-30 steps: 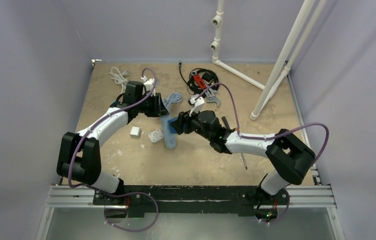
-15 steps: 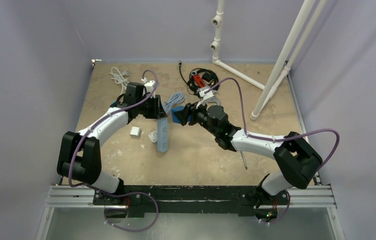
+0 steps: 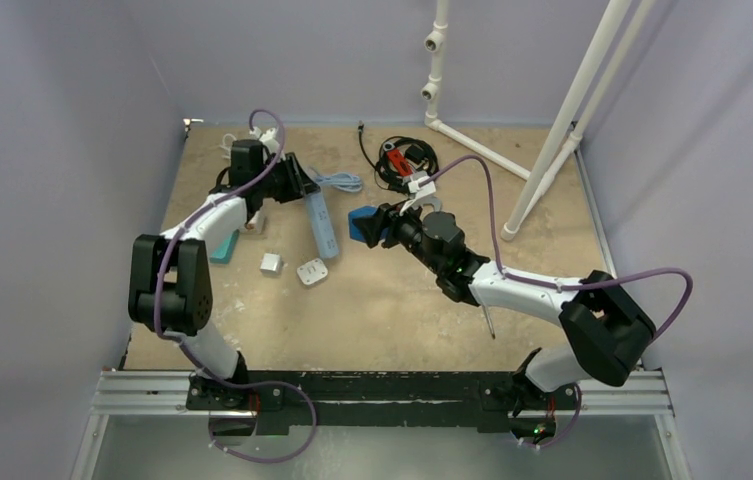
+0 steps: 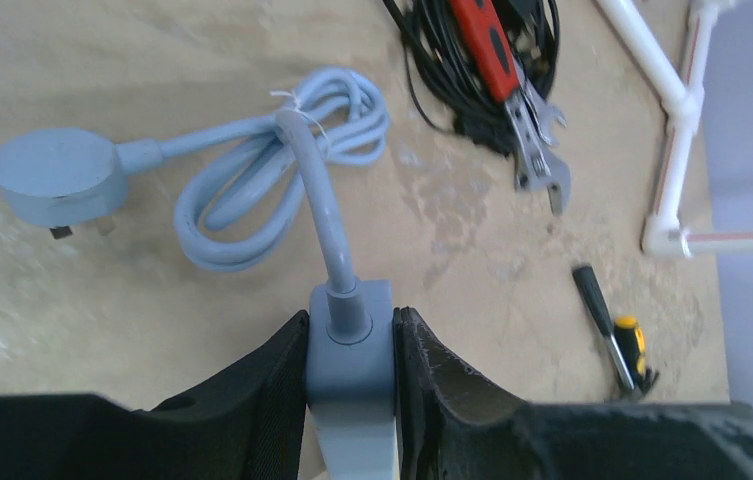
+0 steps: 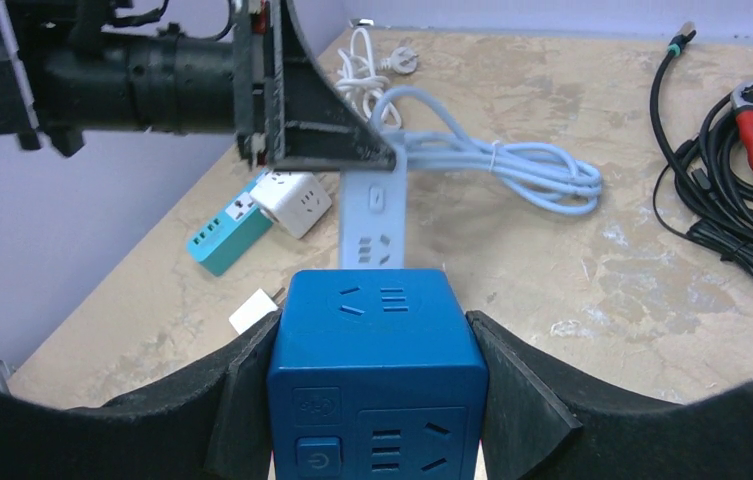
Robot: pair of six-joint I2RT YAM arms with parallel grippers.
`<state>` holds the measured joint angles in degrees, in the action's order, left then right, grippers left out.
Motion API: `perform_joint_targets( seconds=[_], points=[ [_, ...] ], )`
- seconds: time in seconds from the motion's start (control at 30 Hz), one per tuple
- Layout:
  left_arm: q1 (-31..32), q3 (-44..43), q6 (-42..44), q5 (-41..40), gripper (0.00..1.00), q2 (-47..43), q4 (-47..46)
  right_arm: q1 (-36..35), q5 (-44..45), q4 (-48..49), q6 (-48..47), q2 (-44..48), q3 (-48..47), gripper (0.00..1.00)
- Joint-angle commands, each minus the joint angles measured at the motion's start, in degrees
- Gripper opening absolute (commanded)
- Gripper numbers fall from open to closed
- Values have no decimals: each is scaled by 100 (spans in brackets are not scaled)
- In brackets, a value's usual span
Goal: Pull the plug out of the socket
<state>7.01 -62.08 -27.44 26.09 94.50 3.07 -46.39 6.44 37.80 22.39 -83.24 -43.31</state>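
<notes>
My left gripper (image 3: 297,186) is shut on the cable end of a pale blue power strip (image 3: 320,222), which slants over the table at back left. In the left wrist view both fingers (image 4: 252,400) press the strip's end (image 4: 350,365), beside its coiled cable (image 4: 282,170) and round plug (image 4: 57,178). My right gripper (image 3: 367,225) is shut on a dark blue cube plug (image 3: 359,223), held apart from the strip to its right. In the right wrist view the cube (image 5: 377,370) fills the jaws, with the strip (image 5: 377,225) beyond it.
A white cube adapter (image 3: 271,263), a white plug (image 3: 311,271) and a teal strip (image 3: 224,247) lie at left. A red wrench on black cables (image 3: 407,158) sits at the back. A screwdriver (image 3: 488,320) lies at right. White PVC pipes (image 3: 552,130) stand at back right.
The blue cube has come off the power strip. My left arm swung the strip back and to the left, and my right gripper drew the cube back, away from the strip.
</notes>
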Motion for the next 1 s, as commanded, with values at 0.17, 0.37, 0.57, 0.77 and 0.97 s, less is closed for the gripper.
perform_joint_targets(
  seconds=[0.17, 0.37, 0.57, 0.77, 0.97],
  points=[
    [-885, -1029, 135, -263, 0, 999, -975, -10, -25, 457, -60, 180, 44, 0],
    [-1198, -1222, 539, -628, 28, 1449, -494, -18, -148, 431, -60, 73, -2, 0],
    [-1197, -1341, 849, -1103, 65, 1374, 3, -28, -88, 405, -68, 123, 7, 0],
    [-1184, -1367, 1046, -1598, 81, 974, 230, -152, 95, 374, -94, 11, -46, 0],
    [-1186, -1187, 920, -1785, 83, 15, 325, -513, 705, 339, -169, -609, -382, 0]
  ],
)
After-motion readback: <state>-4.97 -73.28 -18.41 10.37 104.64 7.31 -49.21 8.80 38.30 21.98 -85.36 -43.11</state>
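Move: The light-blue strip already hangs by its cord end from the left hand. Its clear spot on the table, beside the white cube adapter, has its middle about 9 cm left, 2 cm back and 6 cm below that hand. The cube adapter stands some 8 cm left of the spot, the teal strip about 16 cm left and 4 cm nearer, and the small white block about 13 cm nearer and 2 cm left. From the right hand, the spot lies roughly 25 cm left, 6 cm ahead and 13 cm below. The light-blue strip, still pinched at its cord end, is carried by the left hand about 11 cm left and 8 cm forward, sinking some 5 cm to the table beside the cube adapter. The hand turns about 15 degrees counter-clockwise; its fingers then open wide and let go as it drifts on left, finally lifting a few centimetres. ##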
